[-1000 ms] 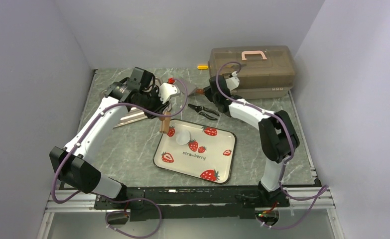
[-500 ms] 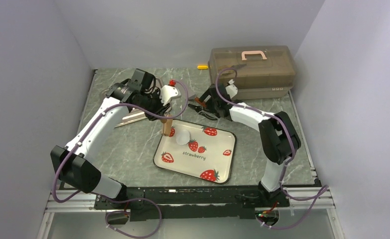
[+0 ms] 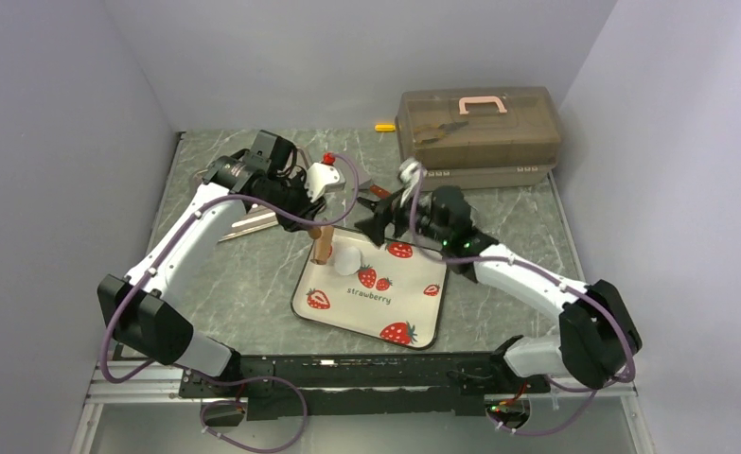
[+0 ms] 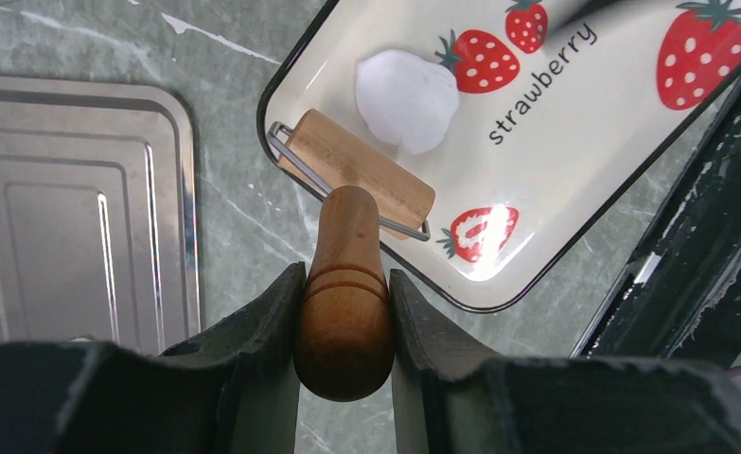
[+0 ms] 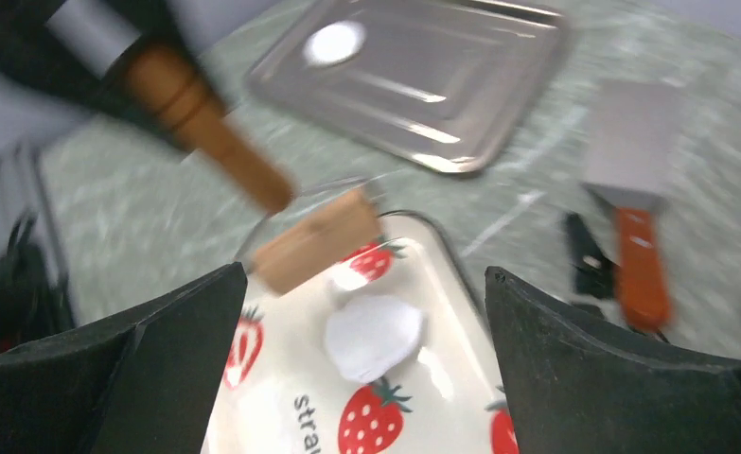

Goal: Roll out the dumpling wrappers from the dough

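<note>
A flattened white patch of dough lies on the far part of the strawberry plate. A dumpling wrapper other than this patch is on the metal tray. My left gripper is shut on the handle of the wooden roller. The roller's cylinder is held in the air over the plate's far-left rim, just beside the dough. My right gripper hovers over the plate's far edge with its jaws wide open and nothing between them, the dough below.
A metal tray lies left of the plate. A spatula with an orange handle and a black tool lie behind the plate. A brown toolbox stands at the back right, a yellow item beside it.
My right arm swung from near the toolbox down toward the plate and its gripper opened wide. The left gripper shifted the roller slightly toward the dough.
</note>
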You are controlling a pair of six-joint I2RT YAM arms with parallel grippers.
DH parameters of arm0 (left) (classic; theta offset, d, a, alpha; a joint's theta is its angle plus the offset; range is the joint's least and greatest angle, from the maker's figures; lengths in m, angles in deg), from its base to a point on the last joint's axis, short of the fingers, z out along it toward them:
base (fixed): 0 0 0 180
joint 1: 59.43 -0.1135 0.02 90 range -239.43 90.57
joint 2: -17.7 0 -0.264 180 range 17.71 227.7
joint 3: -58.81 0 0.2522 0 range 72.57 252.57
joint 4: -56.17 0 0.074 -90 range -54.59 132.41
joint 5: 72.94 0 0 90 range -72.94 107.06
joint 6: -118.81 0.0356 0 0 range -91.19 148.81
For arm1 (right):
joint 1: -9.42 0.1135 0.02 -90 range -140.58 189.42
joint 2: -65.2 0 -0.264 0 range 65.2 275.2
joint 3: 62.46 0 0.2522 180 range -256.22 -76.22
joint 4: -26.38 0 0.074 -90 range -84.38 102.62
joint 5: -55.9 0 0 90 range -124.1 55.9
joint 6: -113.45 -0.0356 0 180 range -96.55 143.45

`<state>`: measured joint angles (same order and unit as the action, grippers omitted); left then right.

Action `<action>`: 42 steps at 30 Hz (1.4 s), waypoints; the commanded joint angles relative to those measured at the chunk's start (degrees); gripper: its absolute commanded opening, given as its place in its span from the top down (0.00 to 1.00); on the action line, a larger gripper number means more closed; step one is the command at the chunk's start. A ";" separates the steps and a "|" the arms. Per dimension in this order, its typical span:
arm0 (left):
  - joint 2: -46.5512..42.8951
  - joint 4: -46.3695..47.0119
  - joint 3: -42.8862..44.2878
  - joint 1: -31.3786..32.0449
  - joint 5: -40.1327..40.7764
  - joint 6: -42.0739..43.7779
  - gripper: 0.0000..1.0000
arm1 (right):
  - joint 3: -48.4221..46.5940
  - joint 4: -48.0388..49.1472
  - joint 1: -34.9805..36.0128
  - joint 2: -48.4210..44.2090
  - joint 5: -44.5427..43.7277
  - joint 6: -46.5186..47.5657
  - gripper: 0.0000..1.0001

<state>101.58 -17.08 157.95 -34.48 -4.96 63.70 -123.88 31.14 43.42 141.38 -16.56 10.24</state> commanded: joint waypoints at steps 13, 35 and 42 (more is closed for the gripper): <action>-0.89 0.05 1.47 0.66 -7.99 -2.08 1.00 | -6.38 28.46 12.71 19.91 9.61 18.46 0.00; -1.48 -1.29 11.13 -0.78 -15.55 -3.24 0.01 | -5.12 26.14 12.42 20.34 6.60 9.71 1.00; -1.26 -3.39 17.85 -1.35 -10.47 -3.38 0.01 | -9.92 11.45 10.44 13.30 -18.77 -12.30 1.00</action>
<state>101.84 -18.61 172.51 -35.40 -16.50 60.91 -128.56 49.48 54.76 162.50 -16.15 13.50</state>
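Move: The rolling pin is already in the left gripper, its free lower handle jutting about 4 cm below the left fingers, 2 cm right and 1 cm ahead. From the open right gripper that handle is some 16 cm left, 3 cm back and 5 cm down. The flattened dough is about 9 cm left, 5 cm back and 18 cm below the right hand; the scraper handle lies 12 cm ahead, 2 cm right and 17 cm below. Swing the open right gripper about 15 cm left, a little back and down, turning it nearly 30 degrees counter-clockwise, and close it on the rolling pin's handle below the left fingers, while the left hand holds the pin out, easing slightly right and back. Then open the left gripper wide and raise it about 9 cm clear, drawing the right hand some 4 cm back to the right and slightly forward with the pin. ##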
